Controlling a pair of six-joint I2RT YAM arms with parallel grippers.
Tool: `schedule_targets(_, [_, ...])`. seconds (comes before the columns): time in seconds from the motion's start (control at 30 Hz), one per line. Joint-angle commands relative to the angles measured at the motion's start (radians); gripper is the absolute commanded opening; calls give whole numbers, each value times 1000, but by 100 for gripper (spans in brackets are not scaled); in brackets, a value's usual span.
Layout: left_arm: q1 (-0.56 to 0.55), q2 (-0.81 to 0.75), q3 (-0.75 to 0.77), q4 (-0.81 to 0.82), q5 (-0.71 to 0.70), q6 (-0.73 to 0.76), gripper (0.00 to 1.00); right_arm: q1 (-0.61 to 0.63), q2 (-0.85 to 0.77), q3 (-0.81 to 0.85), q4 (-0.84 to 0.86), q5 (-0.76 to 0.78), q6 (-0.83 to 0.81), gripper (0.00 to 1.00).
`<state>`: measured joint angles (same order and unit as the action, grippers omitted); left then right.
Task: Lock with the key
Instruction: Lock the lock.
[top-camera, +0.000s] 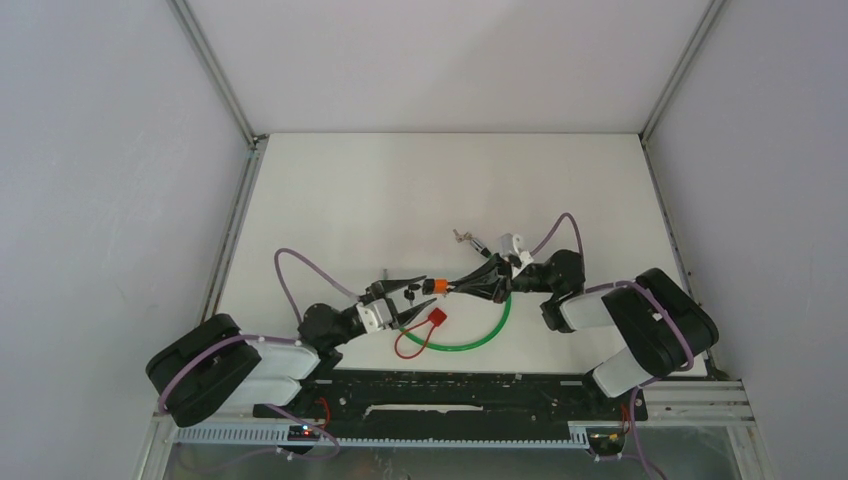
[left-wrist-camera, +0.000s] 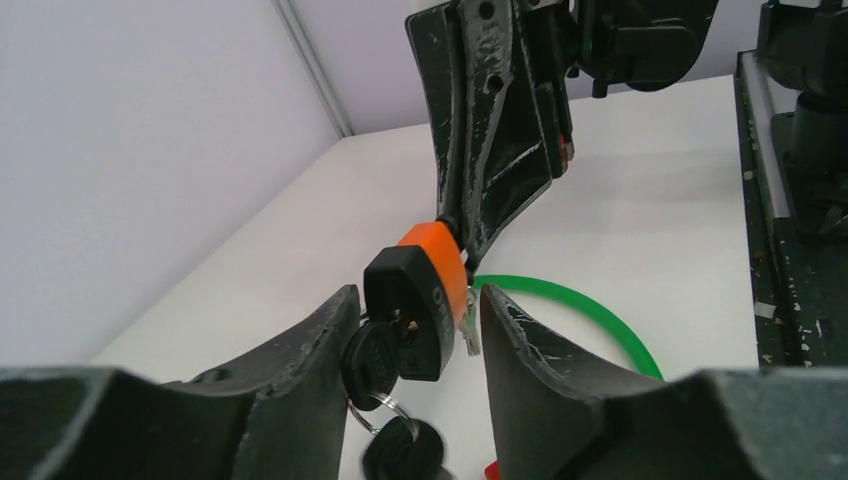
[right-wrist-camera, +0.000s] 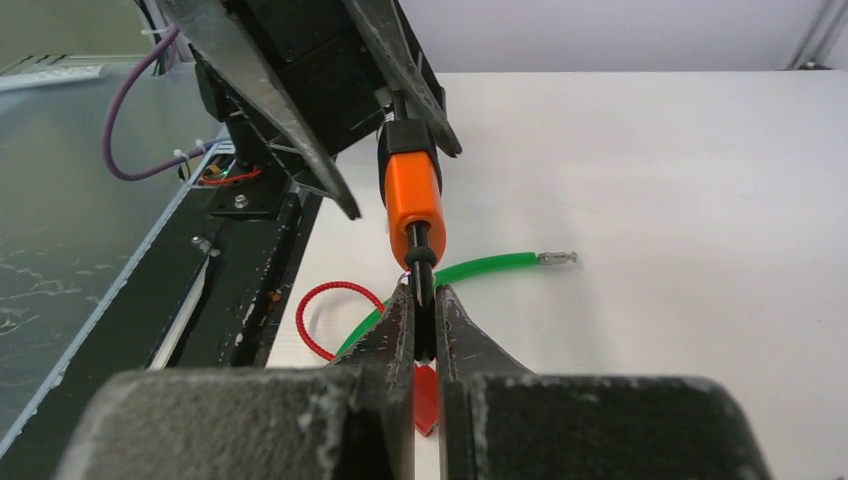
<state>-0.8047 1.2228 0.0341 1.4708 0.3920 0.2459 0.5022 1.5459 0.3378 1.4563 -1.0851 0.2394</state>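
Observation:
The lock (left-wrist-camera: 420, 290) is a small black and orange body held above the table. A black-headed key (left-wrist-camera: 370, 362) sits in its black end, and a second key (left-wrist-camera: 400, 450) hangs from the ring below. My left gripper (left-wrist-camera: 415, 345) is open around that end; the key head lies against the left finger and the right finger stands apart. My right gripper (right-wrist-camera: 424, 300) is shut on the black stem at the lock's (right-wrist-camera: 413, 195) other end. In the top view the two grippers, left (top-camera: 410, 290) and right (top-camera: 470, 283), meet tip to tip over the lock (top-camera: 439, 285).
A green cable (top-camera: 480, 335) curves across the table under the lock, its metal tip (right-wrist-camera: 557, 258) lying free on the white surface. A red tag (top-camera: 437, 317) with a red loop (top-camera: 408, 345) lies beside it. More small keys (top-camera: 465, 238) lie farther back. The black base rail (top-camera: 450, 385) runs along the near edge.

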Motion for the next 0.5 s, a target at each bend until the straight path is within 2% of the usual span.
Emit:
schedule_targets(0.0, [-8,11,32,102,24,24,56,-7,-37,-2,60,44,-37,0])
schedule_targets(0.3, [-8,27,39,103,34,5,60,-9,-63,-17,60,23,-67,0])
schedule_targets(0.37, [-8,28,38,106,27,3,68,-6,-66,-19,59,-1,-84,0])
schedule_targets(0.47, [-8,29,39,103,24,-2,69,-1,-64,-20,60,-29,-109,0])
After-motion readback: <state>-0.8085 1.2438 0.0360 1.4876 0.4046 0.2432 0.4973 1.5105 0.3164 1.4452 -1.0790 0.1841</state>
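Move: The key's head, sticking out of the lock, sits practically between the left hand's open fingers, perhaps 1 cm left of its hand point; the lock's body is some 2 cm to the right and 1 cm ahead, level. The red tag lies about 6 cm back, 3 cm right and 13 cm below. From the right hand, which already grips the shackle, the key is about 8 cm left and roughly level. The left hand stays around the key and spreads its already parted fingers wider; the right keeps its grip. ##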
